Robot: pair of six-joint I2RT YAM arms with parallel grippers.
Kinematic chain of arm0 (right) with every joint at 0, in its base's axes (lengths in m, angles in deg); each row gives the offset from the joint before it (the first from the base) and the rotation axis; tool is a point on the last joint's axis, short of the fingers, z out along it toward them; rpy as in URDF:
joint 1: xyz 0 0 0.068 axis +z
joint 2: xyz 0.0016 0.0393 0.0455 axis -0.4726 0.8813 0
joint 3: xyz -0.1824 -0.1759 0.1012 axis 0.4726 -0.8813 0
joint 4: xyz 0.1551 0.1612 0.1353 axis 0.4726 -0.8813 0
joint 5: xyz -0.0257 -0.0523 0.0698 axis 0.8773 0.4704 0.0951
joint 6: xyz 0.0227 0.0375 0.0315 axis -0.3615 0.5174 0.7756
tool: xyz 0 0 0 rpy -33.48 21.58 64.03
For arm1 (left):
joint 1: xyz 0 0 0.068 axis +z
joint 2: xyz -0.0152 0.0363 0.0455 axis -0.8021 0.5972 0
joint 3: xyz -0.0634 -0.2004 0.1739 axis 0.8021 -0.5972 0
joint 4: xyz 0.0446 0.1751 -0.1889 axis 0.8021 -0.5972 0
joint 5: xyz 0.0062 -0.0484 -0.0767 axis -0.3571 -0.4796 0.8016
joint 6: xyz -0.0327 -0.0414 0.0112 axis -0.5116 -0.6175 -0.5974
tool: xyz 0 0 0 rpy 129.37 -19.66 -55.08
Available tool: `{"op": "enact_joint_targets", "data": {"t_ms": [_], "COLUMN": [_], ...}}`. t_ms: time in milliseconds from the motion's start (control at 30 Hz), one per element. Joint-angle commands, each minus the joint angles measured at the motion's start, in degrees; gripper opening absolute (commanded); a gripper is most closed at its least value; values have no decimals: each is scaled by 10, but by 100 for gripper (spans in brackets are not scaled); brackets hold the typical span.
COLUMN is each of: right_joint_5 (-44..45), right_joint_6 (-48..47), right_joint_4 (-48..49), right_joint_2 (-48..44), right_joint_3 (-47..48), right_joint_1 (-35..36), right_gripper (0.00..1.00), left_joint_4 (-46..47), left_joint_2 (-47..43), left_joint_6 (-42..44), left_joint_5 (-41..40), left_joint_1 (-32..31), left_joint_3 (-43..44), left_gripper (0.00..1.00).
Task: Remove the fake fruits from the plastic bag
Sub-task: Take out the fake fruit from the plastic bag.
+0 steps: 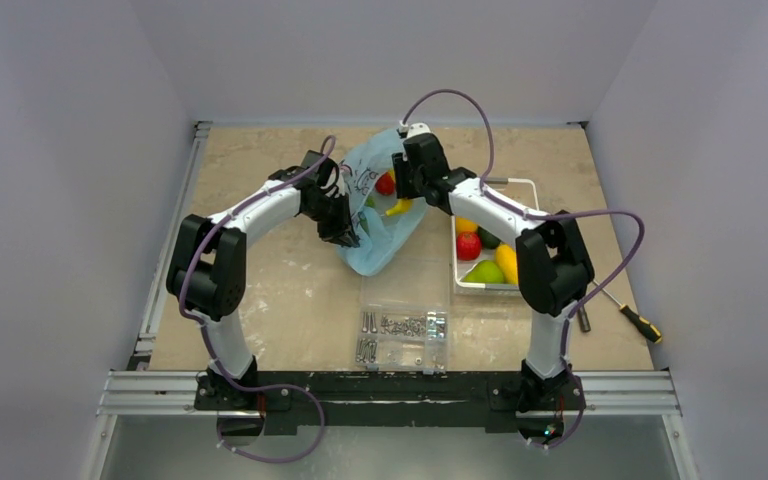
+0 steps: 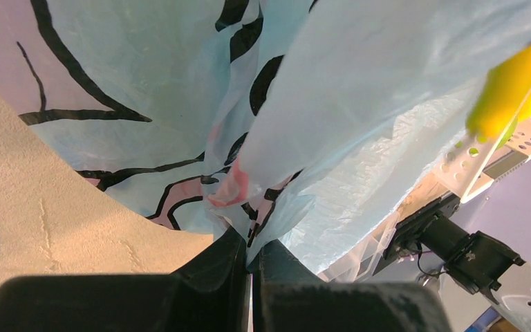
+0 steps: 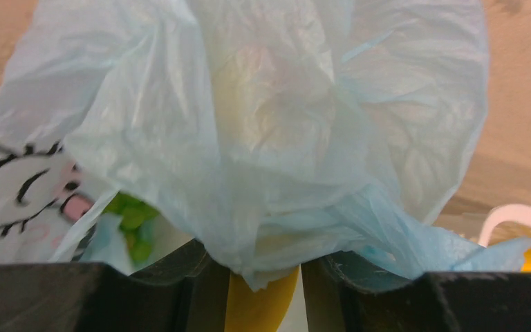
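Observation:
The light-blue plastic bag (image 1: 372, 240) lies mid-table between both arms. My left gripper (image 1: 346, 236) is shut on a fold of the bag (image 2: 180, 104), film pinched between its jaws (image 2: 252, 252). My right gripper (image 1: 398, 196) is at the bag's mouth, shut on a yellow fruit (image 1: 400, 207) with bag film (image 3: 283, 124) draped over the jaws (image 3: 256, 266). The yellow fruit (image 3: 263, 308) fills the gap between the fingers. A red fruit (image 1: 385, 184) sits in the bag's mouth. A green grape bunch (image 3: 133, 221) shows inside the bag.
A white basket (image 1: 532, 185) right of the bag holds red (image 1: 469, 245), yellow (image 1: 506, 262), green (image 1: 486, 272) and other fruits. A clear compartment box (image 1: 403, 335) with screws lies in front. A screwdriver (image 1: 637, 320) lies at the right edge.

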Motion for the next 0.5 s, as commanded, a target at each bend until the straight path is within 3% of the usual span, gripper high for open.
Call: {"op": "enact_joint_targets", "data": {"t_ms": [0, 200, 467], "right_joint_5": [-129, -195, -159], "right_joint_6": [49, 54, 48], "right_joint_4": [-112, -191, -194], "right_joint_2": [-34, -61, -202], "right_joint_3": [21, -18, -128], "right_joint_1": [2, 16, 31], "right_gripper": [13, 12, 11], "left_joint_4": [1, 2, -1], "left_joint_2": [-12, -14, -14], "left_joint_6": [2, 2, 4], "left_joint_5": [16, 15, 12], "left_joint_1": [-1, -1, -1], "left_joint_3": [18, 17, 19], "left_gripper": [0, 0, 0]}}
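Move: The right hand already holds the yellow banana, with the bag's film still draped over its fingers; the white basket is roughly 20 cm to its right, 11 cm back and 10 cm lower. Down in the bag, the red fruit lies about 4 cm left and 1 cm ahead of that hand, the green fruit some 8 cm left and 2 cm back, both about 9 cm below. From the left hand, the basket is about 33 cm right, 2 cm ahead and 5 cm below. The right hand keeps the banana pinched and draws it swiftly back towards the robot, about 13 cm, sinking some 3 cm overall after a slight first rise, so that its fingers slip from under the bag's film. As it goes, the wrist tips the fingers some 25 degrees farther down and turns a little counter-clockwise, while the left hand stays in place, shut on the bag's edge, holding it against the pull. ##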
